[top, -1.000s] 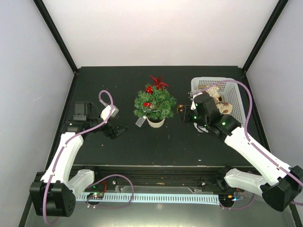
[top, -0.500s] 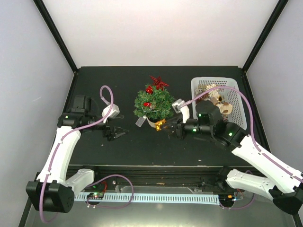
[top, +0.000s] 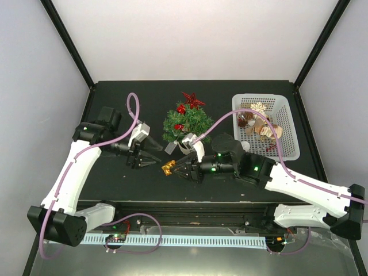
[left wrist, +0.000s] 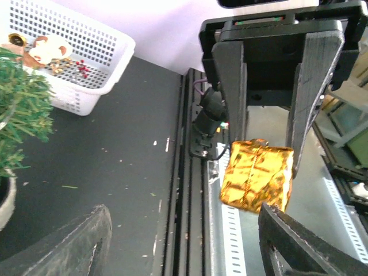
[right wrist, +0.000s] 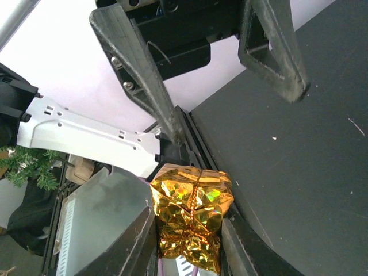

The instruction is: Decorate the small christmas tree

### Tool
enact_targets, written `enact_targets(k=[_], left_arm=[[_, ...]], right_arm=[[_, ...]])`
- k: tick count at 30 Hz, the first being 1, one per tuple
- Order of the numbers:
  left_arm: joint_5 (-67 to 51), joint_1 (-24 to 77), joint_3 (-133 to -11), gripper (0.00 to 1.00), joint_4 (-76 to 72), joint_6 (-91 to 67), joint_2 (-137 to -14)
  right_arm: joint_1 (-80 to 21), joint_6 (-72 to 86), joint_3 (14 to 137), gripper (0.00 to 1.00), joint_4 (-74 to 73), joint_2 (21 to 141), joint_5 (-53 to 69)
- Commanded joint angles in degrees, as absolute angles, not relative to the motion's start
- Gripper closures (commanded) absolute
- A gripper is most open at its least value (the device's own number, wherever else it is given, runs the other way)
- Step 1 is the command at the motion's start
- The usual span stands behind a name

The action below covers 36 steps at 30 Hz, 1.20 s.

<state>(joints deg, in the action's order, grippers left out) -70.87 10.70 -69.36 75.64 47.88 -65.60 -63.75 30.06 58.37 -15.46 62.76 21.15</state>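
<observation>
The small christmas tree (top: 187,122) stands in its white pot at mid-table, with a red star and red ornaments on it; its branches show at the left edge of the left wrist view (left wrist: 20,109). In front of the tree, my right gripper (top: 176,169) (right wrist: 190,230) is shut on a gold foil gift ornament (top: 168,168) (right wrist: 191,215) (left wrist: 257,175). My left gripper (top: 153,160) (left wrist: 184,247) faces it, open. The ornament hangs just off one of the left gripper's fingers (left wrist: 293,244), touching neither.
A white mesh basket (top: 293,131) (left wrist: 86,57) with several more ornaments stands at the right rear. The table's front rail (left wrist: 192,190) runs just below both grippers. A pale tag lies beside the pot (top: 170,148).
My right arm swung left from the basket to the front of the tree, carrying the gold ornament. My left gripper turned toward it and its jaws narrowed a little.
</observation>
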Motion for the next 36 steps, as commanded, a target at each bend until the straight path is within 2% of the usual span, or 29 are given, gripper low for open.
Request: enact_targets(k=[1, 13, 17, 25, 34, 36], left_arm=[[-75.70, 12.50, -68.85, 0.31, 78.14, 49.66, -64.34], [-75.50, 15.53, -67.05, 0.34, 76.02, 46.76, -61.17], [-75.74, 15.71, -67.06, 0.39, 75.85, 46.49, -61.01], [-76.46, 15.91, -66.78, 0.38, 76.38, 46.89, -60.80], [-75.99, 16.00, -66.16, 0.60, 75.93, 46.84, -60.93], [-75.96, 16.00, -66.26, 0.70, 75.87, 46.83, -60.99]], right_arm=[[-65.00, 31.95, 59.37, 0.71, -9.99, 64.02, 19.18], [-65.05, 33.46, 59.24, 0.72, -7.73, 65.88, 18.42], [-65.00, 33.98, 59.59, 0.72, -6.77, 66.43, 19.08], [-65.03, 34.08, 60.72, 0.72, -6.46, 67.74, 19.52], [-65.04, 34.24, 61.47, 0.72, -6.17, 67.15, 19.31], [-65.02, 34.30, 61.61, 0.72, -6.25, 67.17, 19.42]])
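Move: The gold parcel, held in the right fingers, lies about 5 cm back and 4 cm to the right of the left hand, at its height. From the right hand, the left fingers are some 5 cm forward and 5 cm left, level. The tree stands roughly 22 cm ahead of the left hand, 10 cm to its right and 16 cm lower; its clear tag hangs about 8 cm left of the tree, near the table. Backwards by about 3.5 cm goes the left hand, bringing its open fingers either side of the gold parcel; there it stops and narrows them until the pads meet the parcel's sides. Meanwhile the right hand carries the parcel some 2.5 cm left into that gap, then holds it out steadily, its own grip unchanged. ##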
